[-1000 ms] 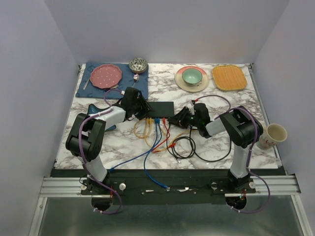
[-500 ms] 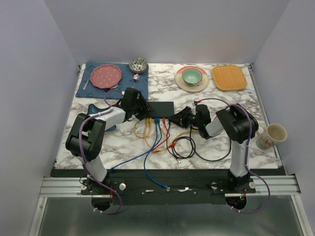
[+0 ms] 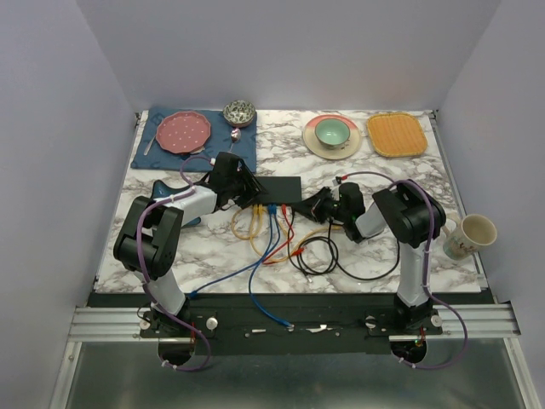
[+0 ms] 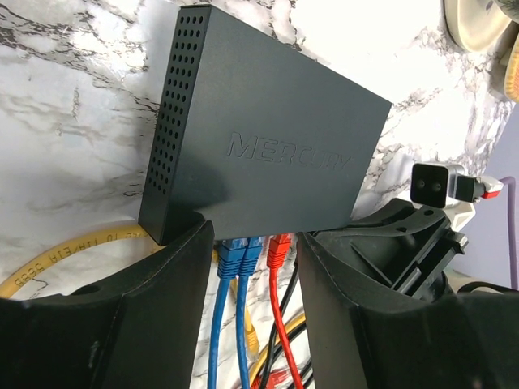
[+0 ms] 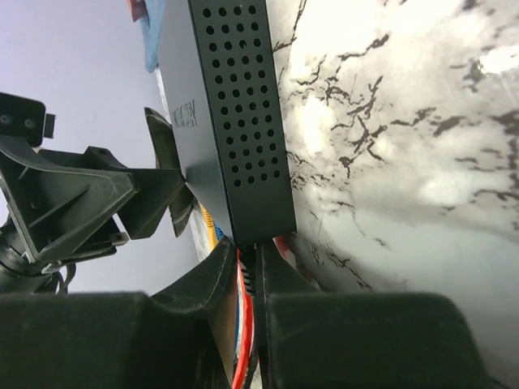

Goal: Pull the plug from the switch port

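The black switch (image 3: pixel 281 187) lies flat mid-table, ports facing the near edge. My left gripper (image 3: pixel 249 189) stands open at its left end. In the left wrist view the switch (image 4: pixel 268 146) fills the middle, and the left gripper (image 4: pixel 253 235) straddles two blue plugs (image 4: pixel 239 253) and a red plug (image 4: pixel 278 247) seated in the ports. My right gripper (image 3: pixel 308 204) is at the switch's right near corner. In the right wrist view the right gripper (image 5: pixel 251 247) is shut on a black plug (image 5: pixel 248 271) just below the switch (image 5: pixel 219 121), with a red cable (image 5: pixel 243 340) alongside.
Yellow, blue, red and black cables (image 3: pixel 281 243) sprawl in front of the switch. At the back are a blue mat with a pink plate (image 3: pixel 184 132), a patterned bowl (image 3: pixel 240 112), a green bowl (image 3: pixel 333 131) and an orange mat (image 3: pixel 396 135). A cup (image 3: pixel 471 233) stands at the right edge.
My right gripper has turned slightly at the switch's corner and its jaws have narrowed onto the black plug. The left arm and switch have not moved.
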Motion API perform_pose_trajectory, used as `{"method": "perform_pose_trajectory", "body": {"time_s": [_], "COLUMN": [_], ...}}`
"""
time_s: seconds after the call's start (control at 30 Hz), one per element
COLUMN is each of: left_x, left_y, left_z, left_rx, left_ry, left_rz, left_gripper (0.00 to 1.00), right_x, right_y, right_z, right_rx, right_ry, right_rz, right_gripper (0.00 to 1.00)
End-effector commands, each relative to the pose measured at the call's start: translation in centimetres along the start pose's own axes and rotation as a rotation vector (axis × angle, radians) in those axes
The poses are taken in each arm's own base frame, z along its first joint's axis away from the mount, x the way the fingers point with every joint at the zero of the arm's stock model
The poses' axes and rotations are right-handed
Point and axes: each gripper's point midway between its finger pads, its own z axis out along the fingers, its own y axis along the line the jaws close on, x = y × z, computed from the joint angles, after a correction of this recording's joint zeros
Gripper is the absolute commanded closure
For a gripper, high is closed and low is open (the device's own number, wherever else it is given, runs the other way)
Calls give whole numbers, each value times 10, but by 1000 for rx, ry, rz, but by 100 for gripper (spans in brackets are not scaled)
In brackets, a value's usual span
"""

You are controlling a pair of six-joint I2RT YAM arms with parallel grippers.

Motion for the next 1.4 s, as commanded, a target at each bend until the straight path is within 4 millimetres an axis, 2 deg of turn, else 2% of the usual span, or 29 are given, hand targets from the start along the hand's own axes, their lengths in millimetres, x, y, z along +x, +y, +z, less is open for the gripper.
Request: {"method": "perform_pose_trajectory", "body": {"time_s": [0.0,0.03,0.2,0.33,0.43,0.5,0.53,0.6,0.63,0.7,0.73,0.77,0.8,0.83,0.87,0.9,0.97,1.07,1.1,1.17,1.23,1.27,1.37], "left_x": [12,14,15,31,43,51,51,49,47,41,39,38,35,33,33,31,29,26,25,17,17,14,9], "left_y": [-1,-5,-34,-57,-62,-61,-61,-61,-61,-62,-61,-61,-60,-59,-56,-54,-50,-44,-42,-40,-32,-32,-29], "left_z": [-3,-3,-3,5,13,18,19,17,17,13,12,10,10,9,9,9,9,7,6,1,-2,-5,-12], "left_rx": [24,37,140,193,195,187,187,188,184,181,176,175,169,161,151,143,130,110,102,86,55,57,51], "left_ry": [53,57,67,112,142,163,165,154,146,125,121,114,108,105,101,99,93,79,73,42,42,33,10], "left_rz": [-8,-3,16,52,64,63,57,58,62,67,67,73,72,73,76,72,64,49,51,52,54,52,50], "left_gripper": [40,40,40,40,40,40,40,40,40,40,40,40,40,40,40,40,40,40,40,40,40,40,40], "right_x": [4,3,8,11,12,17,17,24,16,18,4,-5,-6,-21,-30,-30,-48,-59,-56,-59,-58,-60,-66], "right_y": [0,6,3,2,4,-3,0,-13,-3,-22,-27,-17,-32,-37,-27,-38,-36,-45,-55,-61,-66,-64,-48], "right_z": [-8,-10,-20,-26,-28,-31,-36,-50,-58,-77,-85,-95,-108,-117,-127,-138,-151,-168,-175,-182,-186,-187,-187], "right_rx": [-21,-29,14,26,30,60,59,107,99,187,235,241,339,411,428,506,581,707,766,818,848,855,819], "right_ry": [4,1,17,19,33,54,51,48,5,-9,-68,-113,-117,-189,-239,-238,-320,-353,-335,-353,-338,-347,-366], "right_rz": [-40,-56,-124,-148,-166,-176,-188,-190,-213,-221,-231,-262,-268,-290,-322,-340,-377,-403,-400,-396,-405,-412,-438], "right_gripper": [96,98,99,99,99,99,99,99,99,99,99,99,99,99,99,99,99,99,99,99,81,64,48]}}
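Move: The right fingers already grip the black plug in the right end of the switch's near edge; the clear marble it is taken to lies about 17 cm to their right, 6 cm back and 1 cm lower. The red plug sits some 3 cm to the hand's left, level with it, the blue plugs about 7 cm left and also level, the switch's middle 5 cm ahead and 5 cm left. From the open left hand the black plug is some 10 cm right, 2 cm back and 4 cm below. The right hand draws the black plug back out of the switch, slowly for the first 2 cm and then faster to about 5 cm, before swinging it some 17 cm right in a low arc, rising and sinking again while the wrist rolls about 50 degrees so the fingers point steeply down, and they open over the marble at the end. Meanwhile the open left hand shifts about 7 cm right along the switch's near edge and comes back roughly half of that. ##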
